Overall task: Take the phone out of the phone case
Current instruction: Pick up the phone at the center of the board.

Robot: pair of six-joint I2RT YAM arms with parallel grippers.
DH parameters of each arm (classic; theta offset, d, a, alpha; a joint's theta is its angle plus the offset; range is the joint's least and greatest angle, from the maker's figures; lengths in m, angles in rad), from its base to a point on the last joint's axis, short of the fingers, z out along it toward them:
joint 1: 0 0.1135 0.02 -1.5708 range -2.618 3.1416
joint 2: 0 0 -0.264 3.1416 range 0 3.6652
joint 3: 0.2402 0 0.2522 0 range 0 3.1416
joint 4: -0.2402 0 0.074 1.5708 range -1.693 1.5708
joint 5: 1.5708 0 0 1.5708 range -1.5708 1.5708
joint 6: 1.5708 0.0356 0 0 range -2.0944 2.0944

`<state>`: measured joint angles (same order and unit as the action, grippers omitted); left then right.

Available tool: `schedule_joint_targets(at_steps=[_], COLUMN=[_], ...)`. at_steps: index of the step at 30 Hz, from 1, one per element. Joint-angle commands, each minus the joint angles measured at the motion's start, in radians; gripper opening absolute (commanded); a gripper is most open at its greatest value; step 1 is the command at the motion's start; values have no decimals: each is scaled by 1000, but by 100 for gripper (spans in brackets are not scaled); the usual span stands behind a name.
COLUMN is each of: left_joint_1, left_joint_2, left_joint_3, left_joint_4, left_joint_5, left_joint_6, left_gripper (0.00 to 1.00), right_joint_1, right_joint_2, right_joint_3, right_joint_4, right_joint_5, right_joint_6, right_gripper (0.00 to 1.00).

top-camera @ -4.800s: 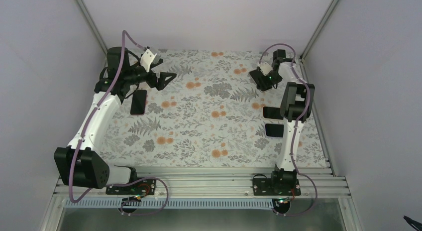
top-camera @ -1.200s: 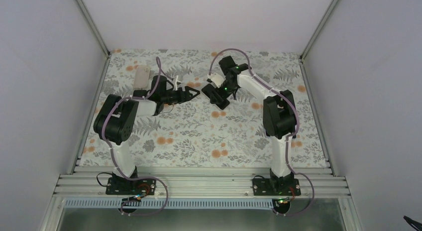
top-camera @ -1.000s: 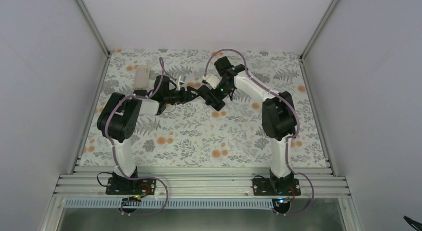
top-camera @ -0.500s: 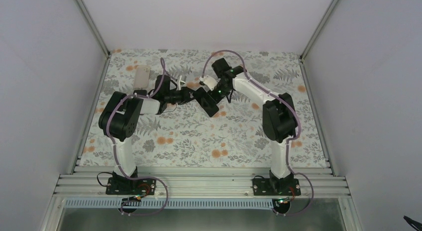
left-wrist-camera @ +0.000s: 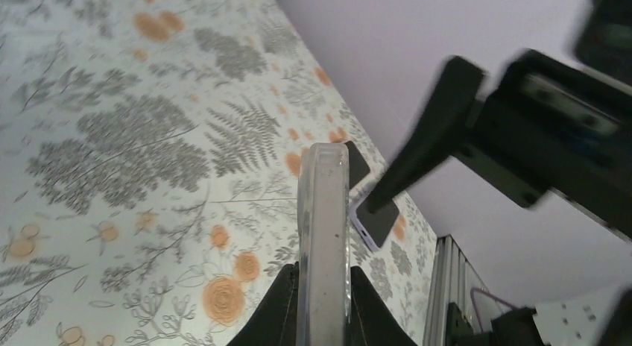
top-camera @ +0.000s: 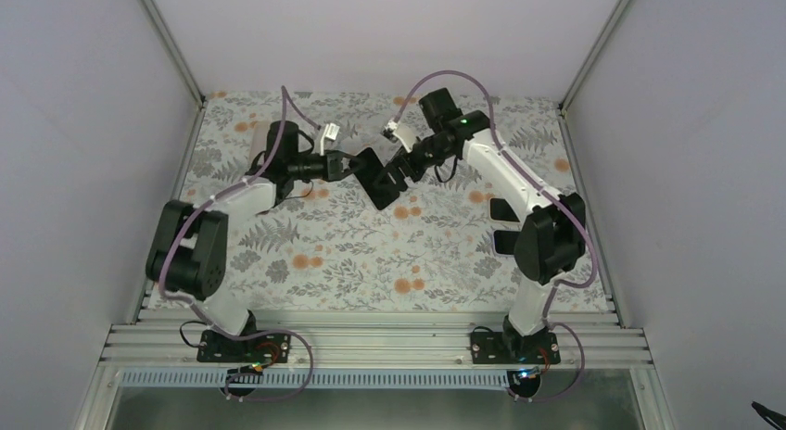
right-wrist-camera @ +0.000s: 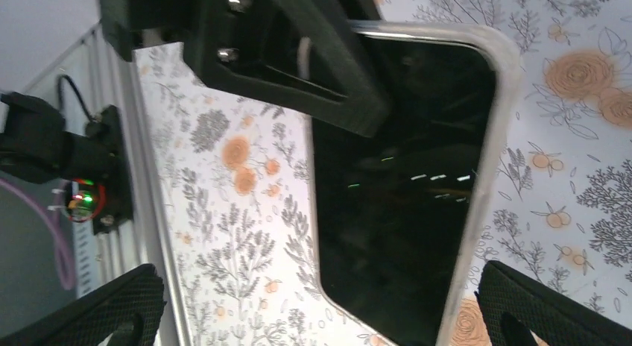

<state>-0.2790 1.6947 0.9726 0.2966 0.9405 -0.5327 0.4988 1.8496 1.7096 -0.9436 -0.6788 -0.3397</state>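
The phone (right-wrist-camera: 402, 182) is a black slab in a clear phone case (right-wrist-camera: 486, 167), held up off the flowered table. In the top view the phone (top-camera: 375, 182) hangs over the middle of the table's back half. My left gripper (top-camera: 350, 164) is shut on one end of it. The left wrist view shows the case (left-wrist-camera: 324, 234) edge-on between the left gripper's (left-wrist-camera: 323, 275) fingers. My right gripper (top-camera: 400, 170) faces the phone's screen from the right, jaws wide open. Its fingers (right-wrist-camera: 112, 305) stand either side of the phone without touching it.
Two other dark phones (top-camera: 507, 209) (top-camera: 509, 241) lie on the table's right side, beside the right arm. One of them has a lilac case (left-wrist-camera: 376, 221). A metal rail (top-camera: 371, 342) runs along the near edge. White walls enclose the table.
My left gripper shut on the cased phone and carried it up and toward the back. The right gripper let go, opened wide and drew back to the right.
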Motion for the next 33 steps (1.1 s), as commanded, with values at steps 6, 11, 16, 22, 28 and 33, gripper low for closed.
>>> schedule_joint_targets(at_steps=[6, 11, 16, 22, 28, 33], left_joint_1=[1, 1, -9, -55, -86, -117], left_joint_2=[-249, -323, -362, -388, -380, -362], left_joint_3=[151, 235, 311, 342, 364, 379], left_joint_4=[-427, -711, -869, -928, -964, -983], left_joint_5=[145, 199, 265, 301, 295, 267], left_joint_6=[460, 705, 842, 893, 908, 911], left_gripper=[2, 2, 3, 6, 6, 6], right_joint_1=[-33, -36, -36, -12, 44, 116], right_joint_2=[-173, -261, -275, -267, -260, -244], right_joint_3=[-33, -50, -53, -56, -61, -51], right_joint_4=[-39, -41, -116, -184, -210, -220], right_joint_5=[-227, -241, -303, -317, -263, -186], right_joint_6=[-54, -55, -143, -196, -202, -205], right_gripper=[99, 100, 99, 90, 75, 59])
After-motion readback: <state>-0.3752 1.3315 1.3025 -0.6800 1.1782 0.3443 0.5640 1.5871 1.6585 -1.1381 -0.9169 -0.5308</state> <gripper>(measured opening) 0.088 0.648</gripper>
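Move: The left hand already pinches the cased phone by its left edge, the phone's middle about 4 cm to that hand's right and 3 cm back, a little lower; the empty case lies some 26 cm to its left, 7 cm ahead and 11 cm below. From the open right hand, the held phone's middle is about 4 cm left, 1 cm ahead and 4 cm down. Two table phones lie roughly 34 cm to the right hand's right, 13 cm down, one 7 cm back, the other 16 cm back. Back and up together, the left hand carries the cased phone about 15 cm each way, rolling its far side up and swinging clockwise, roughly 40 degrees in all, its pinch kept. The right hand travels back some 11 cm, rising about as much before sinking 2 cm, and turns a little counter-clockwise; over the second half its fingers close by a third around the phone's free right edge. ##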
